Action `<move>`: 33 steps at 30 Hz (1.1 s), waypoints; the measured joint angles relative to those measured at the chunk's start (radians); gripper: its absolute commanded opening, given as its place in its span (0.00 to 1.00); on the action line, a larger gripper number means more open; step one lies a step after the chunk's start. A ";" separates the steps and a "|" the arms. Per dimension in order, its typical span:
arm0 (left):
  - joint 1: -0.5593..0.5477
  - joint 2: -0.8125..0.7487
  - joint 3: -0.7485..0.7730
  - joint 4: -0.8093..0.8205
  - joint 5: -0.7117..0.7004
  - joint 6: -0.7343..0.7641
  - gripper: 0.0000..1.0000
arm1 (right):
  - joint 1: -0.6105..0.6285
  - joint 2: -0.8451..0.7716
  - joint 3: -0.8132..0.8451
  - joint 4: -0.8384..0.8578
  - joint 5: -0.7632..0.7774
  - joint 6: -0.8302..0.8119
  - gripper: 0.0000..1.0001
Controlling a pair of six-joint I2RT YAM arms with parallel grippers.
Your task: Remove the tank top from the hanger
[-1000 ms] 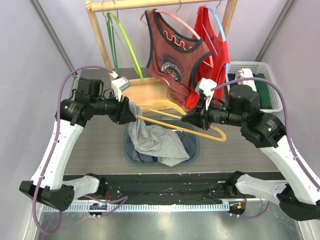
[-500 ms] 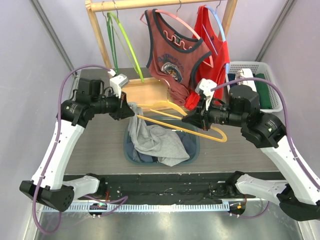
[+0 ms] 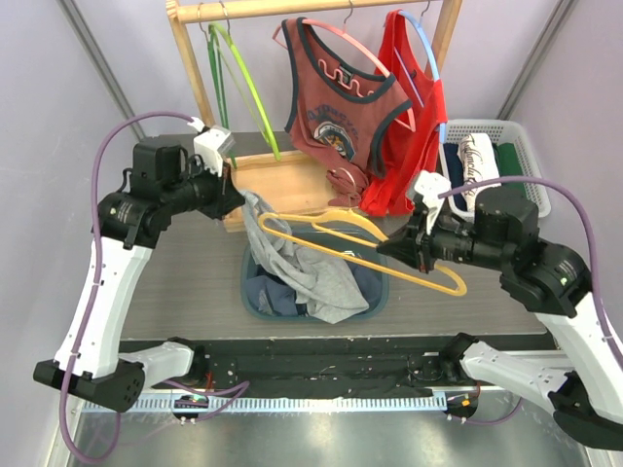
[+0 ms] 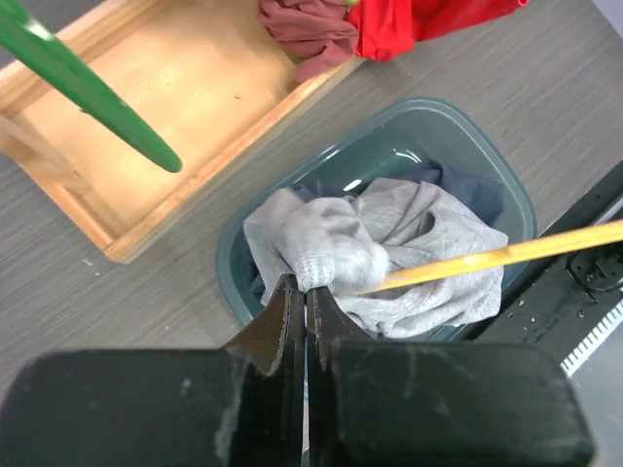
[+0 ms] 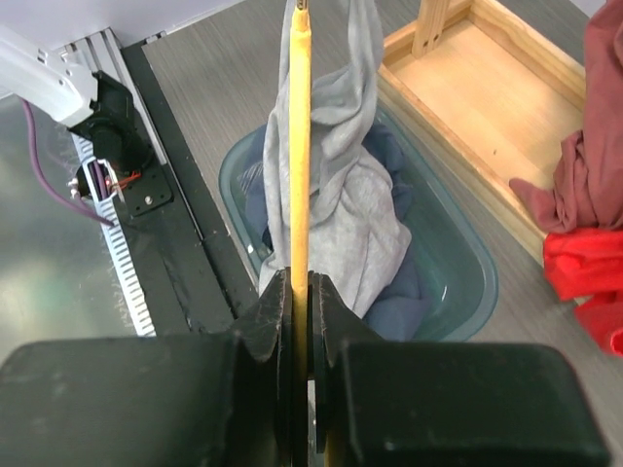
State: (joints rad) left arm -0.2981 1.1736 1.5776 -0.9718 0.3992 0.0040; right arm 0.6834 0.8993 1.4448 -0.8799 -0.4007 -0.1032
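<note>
A grey tank top (image 3: pixel 292 261) hangs half out of a teal bin, free of the left end of a yellow hanger (image 3: pixel 352 222). My left gripper (image 3: pixel 237 195) is shut on a bunched fold of the tank top (image 4: pixel 331 243) and holds it up above the bin, next to the hanger's bar (image 4: pixel 506 255). My right gripper (image 3: pixel 387 249) is shut on the hanger's bar (image 5: pixel 300 146) and holds it level over the bin. The grey cloth (image 5: pixel 350 195) drapes behind the hanger's far end in the right wrist view.
The teal bin (image 3: pixel 383 287) holds dark blue clothes under the tank top. Behind it stands a wooden rack with a tray base (image 3: pixel 287 180), carrying a green hanger (image 3: pixel 238 83), a maroon tank top (image 3: pixel 336 97) and a red one (image 3: pixel 414 107). A white basket (image 3: pixel 531 156) sits at the right.
My left gripper has shut on the tank top and pulled it up and to the left. My right arm has drawn the hanger to the right and nearer, clear of the cloth.
</note>
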 measured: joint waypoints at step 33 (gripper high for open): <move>-0.171 0.049 -0.209 -0.036 0.251 0.174 0.21 | 0.000 0.275 0.277 0.140 0.531 0.052 0.01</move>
State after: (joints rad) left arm -0.4694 1.2224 1.3689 -1.0080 0.6502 0.1780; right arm 0.6834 1.1744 1.7218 -0.7395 0.1307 -0.0509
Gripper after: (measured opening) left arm 0.040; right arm 0.099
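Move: The left hand holds a strap of the grey tank top; the bin where the rest of it lies is about 13 cm to the right, 3 cm back and 23 cm below, with the wooden tray some 18 cm ahead and 13 cm right. The right hand grips the yellow hanger; the rack's free rail is roughly 30 cm ahead, 20 cm left and 20 cm up, the red-brown tank top about 27 cm ahead and 9 cm left, near hand height. Draw the yellow hanger clear of the grey tank top: pull the right hand slightly back, then up and right about 10 cm, turning clockwise some 30 degrees, then swing it forward towards the rack. Keep the left fingers pinched on the strap, lift it back and right about 10 cm, then drop the hand sharply some 18 cm over the bin. ##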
